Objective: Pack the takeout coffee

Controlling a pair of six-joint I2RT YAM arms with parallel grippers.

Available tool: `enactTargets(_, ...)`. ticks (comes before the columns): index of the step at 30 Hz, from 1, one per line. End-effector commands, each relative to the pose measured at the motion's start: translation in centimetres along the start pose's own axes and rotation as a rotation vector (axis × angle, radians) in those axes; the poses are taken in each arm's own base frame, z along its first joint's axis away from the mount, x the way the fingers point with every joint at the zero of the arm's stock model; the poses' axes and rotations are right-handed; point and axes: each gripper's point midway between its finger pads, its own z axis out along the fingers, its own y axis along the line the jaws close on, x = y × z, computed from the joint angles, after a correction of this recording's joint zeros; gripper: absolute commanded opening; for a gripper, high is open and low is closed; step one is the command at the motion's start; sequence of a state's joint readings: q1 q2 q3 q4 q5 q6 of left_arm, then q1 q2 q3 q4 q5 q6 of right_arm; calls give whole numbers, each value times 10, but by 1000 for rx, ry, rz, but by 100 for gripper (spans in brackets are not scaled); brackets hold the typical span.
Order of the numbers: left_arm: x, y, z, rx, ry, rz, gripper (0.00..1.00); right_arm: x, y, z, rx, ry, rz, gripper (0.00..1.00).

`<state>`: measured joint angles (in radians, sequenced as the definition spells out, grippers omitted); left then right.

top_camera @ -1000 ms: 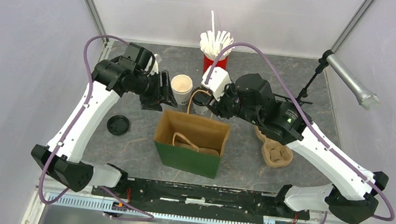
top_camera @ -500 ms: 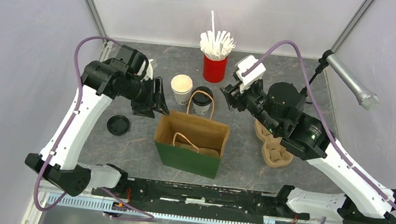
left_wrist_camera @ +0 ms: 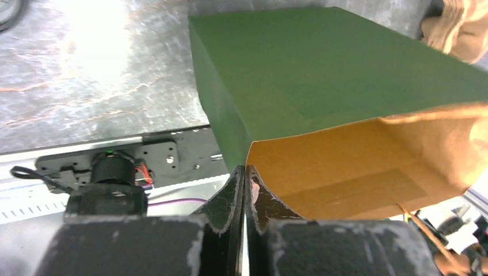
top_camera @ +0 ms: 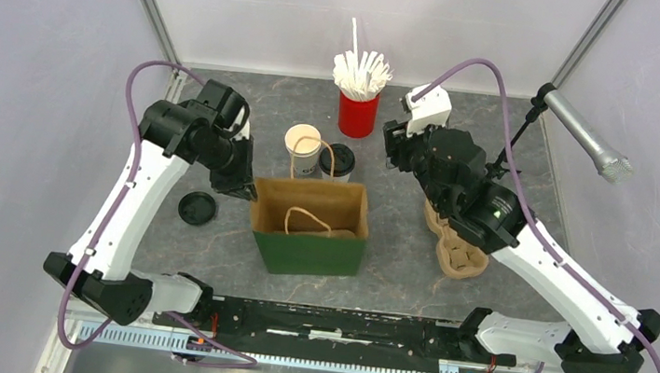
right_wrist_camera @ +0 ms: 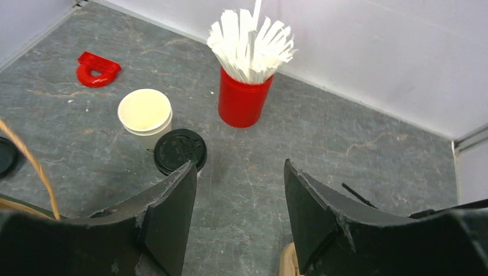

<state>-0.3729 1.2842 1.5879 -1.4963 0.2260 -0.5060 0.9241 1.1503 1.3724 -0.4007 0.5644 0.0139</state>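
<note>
The takeout coffee [top_camera: 340,161] [right_wrist_camera: 179,150], a white cup under a black lid, stands just behind the green paper bag [top_camera: 307,231]. The bag stands open with its brown inside showing. My left gripper [top_camera: 249,187] [left_wrist_camera: 244,172] is shut on the bag's [left_wrist_camera: 322,69] top left corner, and the paper rim runs straight into the closed jaws. My right gripper [top_camera: 393,149] [right_wrist_camera: 239,172] hangs open to the right of the coffee, above bare table, with nothing between its fingers.
A lidless stack of white cups [top_camera: 303,144] [right_wrist_camera: 145,112] stands left of the coffee. A red cup of white sticks [top_camera: 357,105] is at the back. A loose black lid [top_camera: 196,208] lies left, a cardboard carrier [top_camera: 456,246] right, a microphone [top_camera: 587,136] far right.
My left gripper has shut on the bag's rim, and the bag has turned square and shifted left. My right arm has drawn back to the right, away from the coffee.
</note>
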Motion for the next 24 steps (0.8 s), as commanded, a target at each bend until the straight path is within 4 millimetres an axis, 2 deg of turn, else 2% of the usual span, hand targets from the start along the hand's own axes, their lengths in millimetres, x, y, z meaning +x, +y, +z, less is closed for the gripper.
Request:
enactTargets(1,-6,27,-28,-166,-74,21,4,13,-7,25,-8,14,105,64)
enactTargets(4,-7,33,-34,-199,-99,19,2,29,-5,44,-51,52,120,64)
enactTargets(8,-2,35,-32,-202,-87,-3,3,51,6,68,-110,129,131,64)
enactTargets(11,2,40,-28,-217,-73,-18,6,71,29,84,-209,187,123,71)
enactTargets(14,-1,50,-29,-255,-90,-23,7,87,51,99,-290,246,123,87)
enactTargets(17,-3,56,-29,-273,-93,-14,8,96,65,115,-328,276,126,91)
enactTargets(21,-2,72,-28,-347,-106,-19,9,110,73,137,-328,322,114,92)
enactTargets(24,-5,79,-37,-377,-156,-37,9,123,78,151,-326,372,97,98)
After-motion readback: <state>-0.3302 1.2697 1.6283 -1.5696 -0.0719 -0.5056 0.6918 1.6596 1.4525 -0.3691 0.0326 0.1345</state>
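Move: The right hand is heading for the black-lidded coffee cup, about 7 cm ahead, 11 cm left and 33 cm below. The stacked white cups stand 8 cm left of that cup and 2 cm farther out, the red straw cup 10 cm beyond it; the green bag lies 11 cm behind and 15 cm left of the hand. The left hand already pinches the bag's near-left rim corner, the bag's middle 11 cm right; a loose black lid lies 14 cm left, 2 cm ahead. Right hand sinks 17 cm, forward and left towards lidded cup, opening; left drags the bag's pinched corner left. ##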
